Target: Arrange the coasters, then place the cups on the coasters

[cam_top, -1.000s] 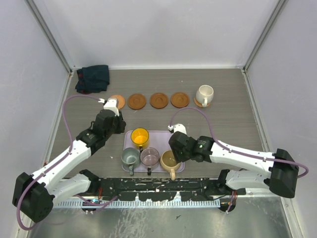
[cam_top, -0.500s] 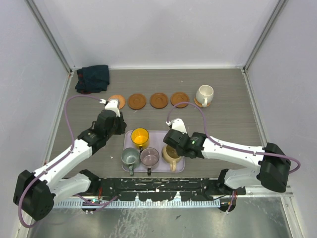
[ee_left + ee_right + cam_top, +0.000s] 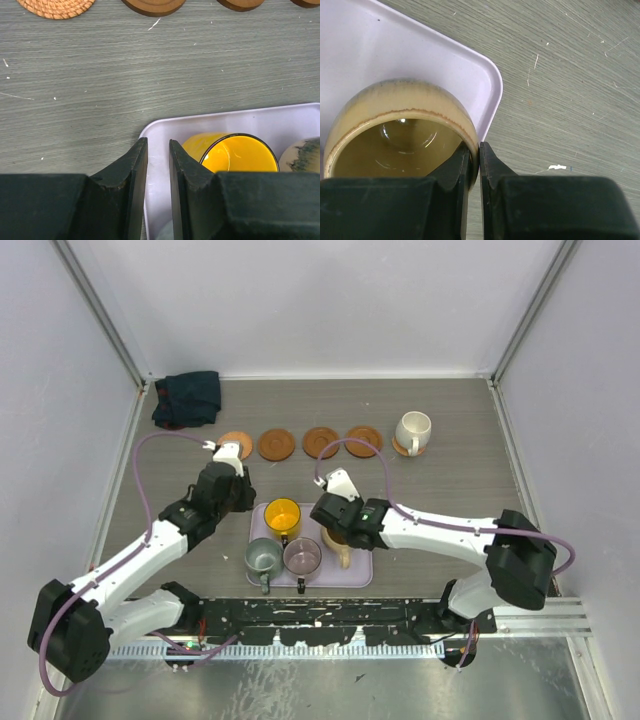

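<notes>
Four coasters lie in a row at the back: a light woven one (image 3: 236, 444) (image 3: 56, 6) and three brown ones (image 3: 276, 444) (image 3: 321, 441) (image 3: 364, 440). A cream-white cup (image 3: 412, 430) stands on a coaster at the row's right end. The lilac tray (image 3: 312, 580) holds the yellow cup (image 3: 283, 515) (image 3: 240, 152), the grey-green cup (image 3: 263, 557) and the purplish cup (image 3: 302, 556). My right gripper (image 3: 337, 531) (image 3: 474, 150) is shut on the tan cup's (image 3: 342, 546) (image 3: 395, 130) wall, one finger inside, over the tray's right part. My left gripper (image 3: 245, 502) (image 3: 158, 142) hangs over the tray's far left corner, jaws narrowly open, holding nothing.
A dark crumpled cloth (image 3: 187, 398) lies in the far left corner. The tray's rim (image 3: 492, 95) (image 3: 150, 131) runs close under both grippers. Grey walls close in the table on three sides.
My right gripper has shut on the tan cup's rim and carried it toward the tray's far side. The left arm has hardly moved.
</notes>
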Available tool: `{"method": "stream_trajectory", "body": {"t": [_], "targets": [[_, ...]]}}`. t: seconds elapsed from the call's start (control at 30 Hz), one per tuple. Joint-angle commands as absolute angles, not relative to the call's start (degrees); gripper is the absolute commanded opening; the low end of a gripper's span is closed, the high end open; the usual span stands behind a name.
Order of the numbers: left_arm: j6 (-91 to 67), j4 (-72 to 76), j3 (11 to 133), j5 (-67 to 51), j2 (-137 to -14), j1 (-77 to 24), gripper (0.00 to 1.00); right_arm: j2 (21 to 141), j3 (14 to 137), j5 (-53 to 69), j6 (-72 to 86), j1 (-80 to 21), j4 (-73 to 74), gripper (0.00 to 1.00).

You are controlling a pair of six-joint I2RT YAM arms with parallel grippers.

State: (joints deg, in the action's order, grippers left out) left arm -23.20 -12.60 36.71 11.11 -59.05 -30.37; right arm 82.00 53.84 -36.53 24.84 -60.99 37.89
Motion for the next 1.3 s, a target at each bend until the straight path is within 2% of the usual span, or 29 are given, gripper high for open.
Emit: {"method": "stream_trajectory", "body": {"t": [0.0,0.17,0.33,0.4,0.63,0.9,1.27], "targets": [[-22.99,-9.32,36.22,11.69,-57.71,-30.49,0.25,83.40,57.37,-39.86,21.93,-59.18,32.67,0.14],[-22.85,-9.55,36.12,11.97,-57.42,-30.50,0.26,84.72,57.92,-38.20,19.64,-55.98,30.86,0.26],[-22.83,-9.49,35.95,12.38,-57.12,-30.48,0.26,83.96,58.75,-37.70,18.05,-55.00,29.45,0.57],[-22.83,-9.43,35.97,12.34,-57.13,-30.50,0.26,83.66,59.35,-37.65,18.02,-55.02,29.59,0.63],[-22.85,-9.36,35.82,12.04,-57.11,-30.47,0.26,77.53,60.14,-36.06,21.51,-55.31,31.43,0.67],[-23.03,-9.12,35.83,11.58,-57.18,-30.45,0.26,65.81,55.11,-25.26,26.51,-56.06,30.03,0.78],[-22.35,-10.38,37.16,11.16,-57.33,-30.50,0.26,65.54,50.10,-25.07,37.92,-62.47,34.57,0.80]]}}
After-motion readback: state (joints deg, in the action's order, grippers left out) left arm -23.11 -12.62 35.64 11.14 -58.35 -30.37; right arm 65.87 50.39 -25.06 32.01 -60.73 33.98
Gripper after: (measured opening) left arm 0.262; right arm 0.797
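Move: The right hand has the beige cup pinched by its right rim; the cup's middle lies some 4 cm left and 2 cm back of it, 3 cm lower, its handle about 8 cm back and 4 cm left. The tray's far right corner is some 5 cm ahead and 2 cm right. The mauve cup stands about 13 cm left and 6 cm back, the yellow cup 17 cm left and 3 cm ahead. From the left hand, the beige cup is roughly 21 cm right and 8 cm back. Forward and low at first, the right hand travels about 4.5 cm towards the tray's far edge, its fingers spreading wide and letting go of the beige cup's rim. It then lifts clear, draws back some 7 cm and slightly left as it rolls its left side up about 25 degrees, and finally sinks half-way down again, open, over the handle side. ##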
